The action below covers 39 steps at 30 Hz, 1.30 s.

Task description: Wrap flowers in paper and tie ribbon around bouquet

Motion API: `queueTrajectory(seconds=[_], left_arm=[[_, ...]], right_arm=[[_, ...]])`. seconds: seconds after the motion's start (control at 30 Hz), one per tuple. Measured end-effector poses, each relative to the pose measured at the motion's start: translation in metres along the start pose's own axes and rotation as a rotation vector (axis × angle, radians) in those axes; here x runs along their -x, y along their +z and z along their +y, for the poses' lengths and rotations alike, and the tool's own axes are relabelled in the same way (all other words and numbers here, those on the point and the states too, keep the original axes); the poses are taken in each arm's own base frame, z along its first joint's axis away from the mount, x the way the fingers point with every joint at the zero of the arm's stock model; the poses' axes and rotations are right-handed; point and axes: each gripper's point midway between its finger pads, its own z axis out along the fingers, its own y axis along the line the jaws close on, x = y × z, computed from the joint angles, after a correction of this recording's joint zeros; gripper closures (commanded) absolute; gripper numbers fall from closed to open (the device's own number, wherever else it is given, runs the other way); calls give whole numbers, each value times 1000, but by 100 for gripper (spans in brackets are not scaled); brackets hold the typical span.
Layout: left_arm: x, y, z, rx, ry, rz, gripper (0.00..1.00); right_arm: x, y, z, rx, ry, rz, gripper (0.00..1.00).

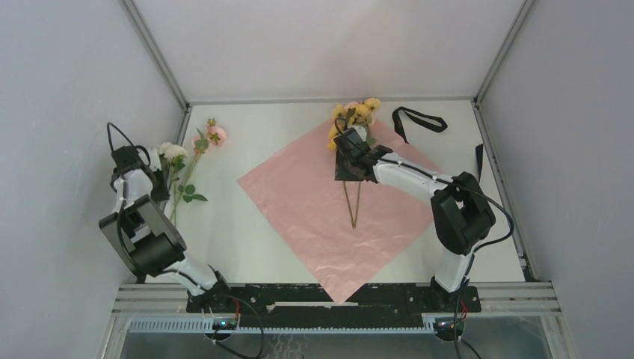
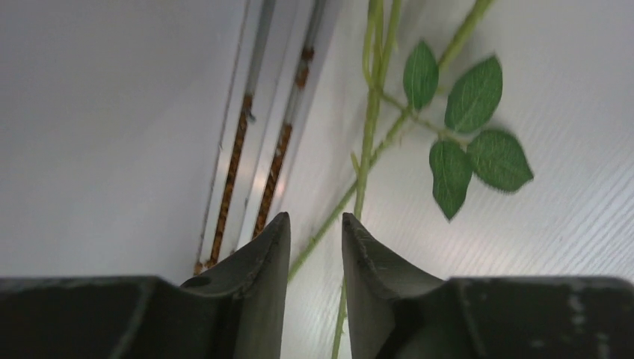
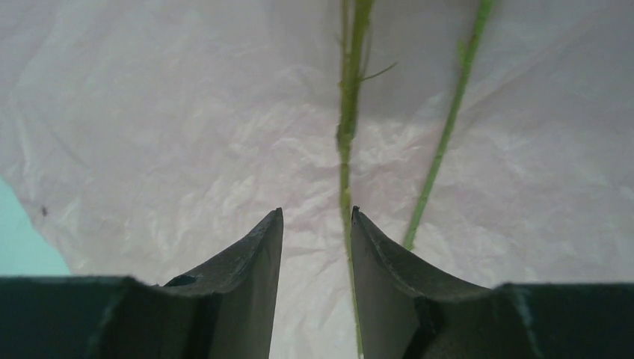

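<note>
The paper [image 1: 321,213] lies flat as a diamond in mid-table, pink face up. On its far corner rest yellow flowers [image 1: 355,116], their stems [image 1: 353,206] running toward me. My right gripper [image 1: 350,176] hovers over those stems, open; in the right wrist view [image 3: 315,212] one stem [image 3: 345,134] runs along the inner side of the right finger and another [image 3: 448,127] lies outside it. More flowers [image 1: 183,157], pink and cream, lie at the left wall. My left gripper [image 2: 315,221] stands open over their stems [image 2: 366,149]. The ribbon [image 1: 417,120] lies at the back right. No wrapped bouquet shows.
A metal rail [image 2: 247,149] runs along the left wall close beside my left fingers. Leaves [image 2: 471,127] spread from the stem to the right of it. A short black strip [image 1: 478,161] lies near the right wall.
</note>
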Motion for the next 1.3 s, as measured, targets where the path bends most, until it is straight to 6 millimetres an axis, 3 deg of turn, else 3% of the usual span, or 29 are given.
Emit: queueTrajectory(seconds=[0.13,0.3,0.57,0.73,0.8,1.0,1.3], left_arm=[[28,11,5,-15,-39,-25,70],[35,32,-4,-78,-91,5,70],[34,37,-17,-123,-117,24,67],[34,52,-22,-126,-114,51,68],[31,60,-26,-131,-108,71,71],[24,73,-35,-128,-101,114,100],[32,66,-32,-116,-117,90,100]], right_arm=[[1,-21,21,31,-64,-38,53],[2,-42,37,67,-110,-67,53],[-2,-44,28,32,-135,-53,53],[-4,-44,26,24,-151,-47,53],[-4,-44,25,20,-154,-46,53],[-8,-45,22,4,-166,-35,53],[-9,-45,22,-3,-188,-37,52]])
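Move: Lying about 6 cm ahead of the left hand, 1 cm to its right and some 6 cm below is the white flowers' stem at the spot to be gripped; its blossoms lie 16 cm ahead and 1 cm right. The leaf spray on the pink stem is about 6 cm ahead and 7 cm right, the pink flowers 22 cm ahead and 12 cm right. From the right hand that same stem spot lies some 49 cm left, 1 cm back and 6 cm below. Reaching forward about 6 cm over the table's left edge strip, the left hand sinks nearly as far onto the white flowers' stem, rolling some 10 degrees so its left side dips. Near the bottom its half-open fingers close fully and pinch the stem, then it begins to rise. The empty right hand, still open, climbs about 4 cm and backs off from the yellow flowers on the paper. ##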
